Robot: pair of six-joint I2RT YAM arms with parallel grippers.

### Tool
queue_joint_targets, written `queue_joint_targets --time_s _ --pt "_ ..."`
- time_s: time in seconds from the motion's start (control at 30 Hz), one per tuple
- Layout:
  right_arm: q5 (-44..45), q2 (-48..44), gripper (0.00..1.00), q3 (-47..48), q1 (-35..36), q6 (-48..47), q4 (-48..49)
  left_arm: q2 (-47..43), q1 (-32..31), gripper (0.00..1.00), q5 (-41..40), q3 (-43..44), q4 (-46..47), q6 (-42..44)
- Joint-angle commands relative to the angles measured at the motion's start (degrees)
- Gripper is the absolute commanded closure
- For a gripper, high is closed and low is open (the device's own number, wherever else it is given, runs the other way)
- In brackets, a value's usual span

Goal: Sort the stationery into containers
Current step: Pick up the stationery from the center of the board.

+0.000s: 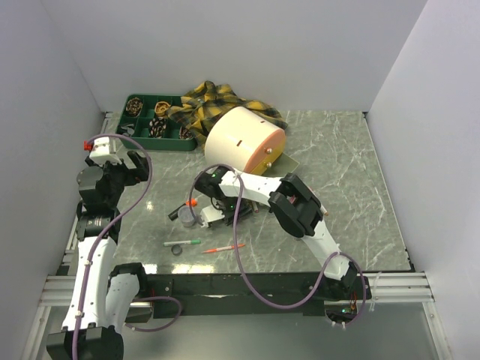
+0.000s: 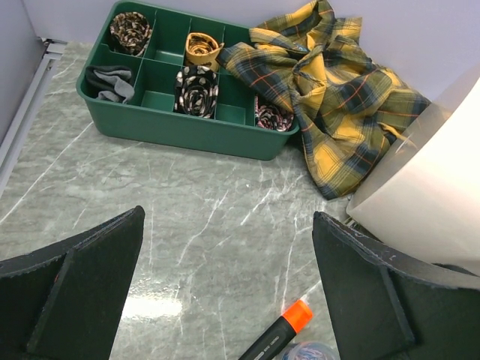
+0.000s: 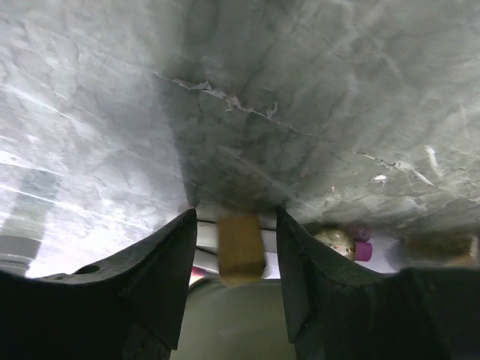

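My left gripper (image 2: 229, 217) is open over bare marble, apart from the black highlighter with an orange cap (image 2: 277, 337) just below it. The dark green divided tray (image 2: 161, 124) and the cream drum (image 2: 427, 195) lie beyond. From above, the left gripper (image 1: 139, 165) sits left of the highlighter (image 1: 187, 206), a grey tape roll (image 1: 186, 217), a green pen (image 1: 182, 243) and an orange pen (image 1: 223, 248). My right gripper (image 1: 208, 219) points down beside them. Its jaws (image 3: 232, 217) stand open either side of a blurred tan block (image 3: 238, 247), with a gap on both sides.
The yellow-and-black plaid cloth (image 1: 217, 101) lies between the tray (image 1: 142, 105) and the drum (image 1: 240, 142). Rolled patterned items fill several tray compartments. A gold ball (image 3: 335, 240) and a pink piece (image 3: 362, 250) show behind my right fingers. White walls enclose the table.
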Motion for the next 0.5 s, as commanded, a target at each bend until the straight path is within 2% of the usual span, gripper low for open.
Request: queue_joint_targets --time_s 0.0,0.1,0.13,0.23,0.37,0.47 --pt "2.94 0.92 0.47 -2.68 -0.73 -2.03 3.69 -0.76 0.53 0.01 0.82 0.67 1.22 -0.28" --pt "2.94 0.75 0.55 -3.29 -0.64 -1.77 3.87 -0.93 0.62 0.01 0.90 0.59 1.05 -0.37" --pt "2.94 0.48 0.62 -3.47 -0.56 -1.51 4.13 -0.93 0.62 0.01 1.08 0.50 1.13 -0.37" --pt "3.03 -0.48 0.75 -4.34 -0.29 -1.16 4.31 -1.02 0.71 0.00 1.43 0.41 1.40 -0.54" --pt "1.63 -3.20 0.86 -4.70 1.72 0.07 2.65 -1.11 0.71 0.01 2.04 0.24 2.10 -0.72" --pt "-0.39 -5.92 0.89 -3.03 3.04 1.39 -0.25 -1.20 0.80 0.01 2.31 0.59 2.54 -0.72"
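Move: The small yellow-brown block sits between the right gripper's half-open fingers, only about 1 cm ahead and 1 cm to the right, at fingertip height. A white marker lies just past it, roughly 2 cm ahead and 2 cm right of the hand. The open drawer's middle is some 10 cm ahead and 7 cm right. From the left hand the block lies about 40 cm to the right, 2 cm back and 25 cm below. Close the right gripper on the yellow-brown block: ease the fingers forward about 1 cm, low over the table, with the tips swinging forward some 5 degrees. Shut them from half open until they stop on the block's two sides, let the hand settle back half a centimetre, and keep the pinch without lifting. ##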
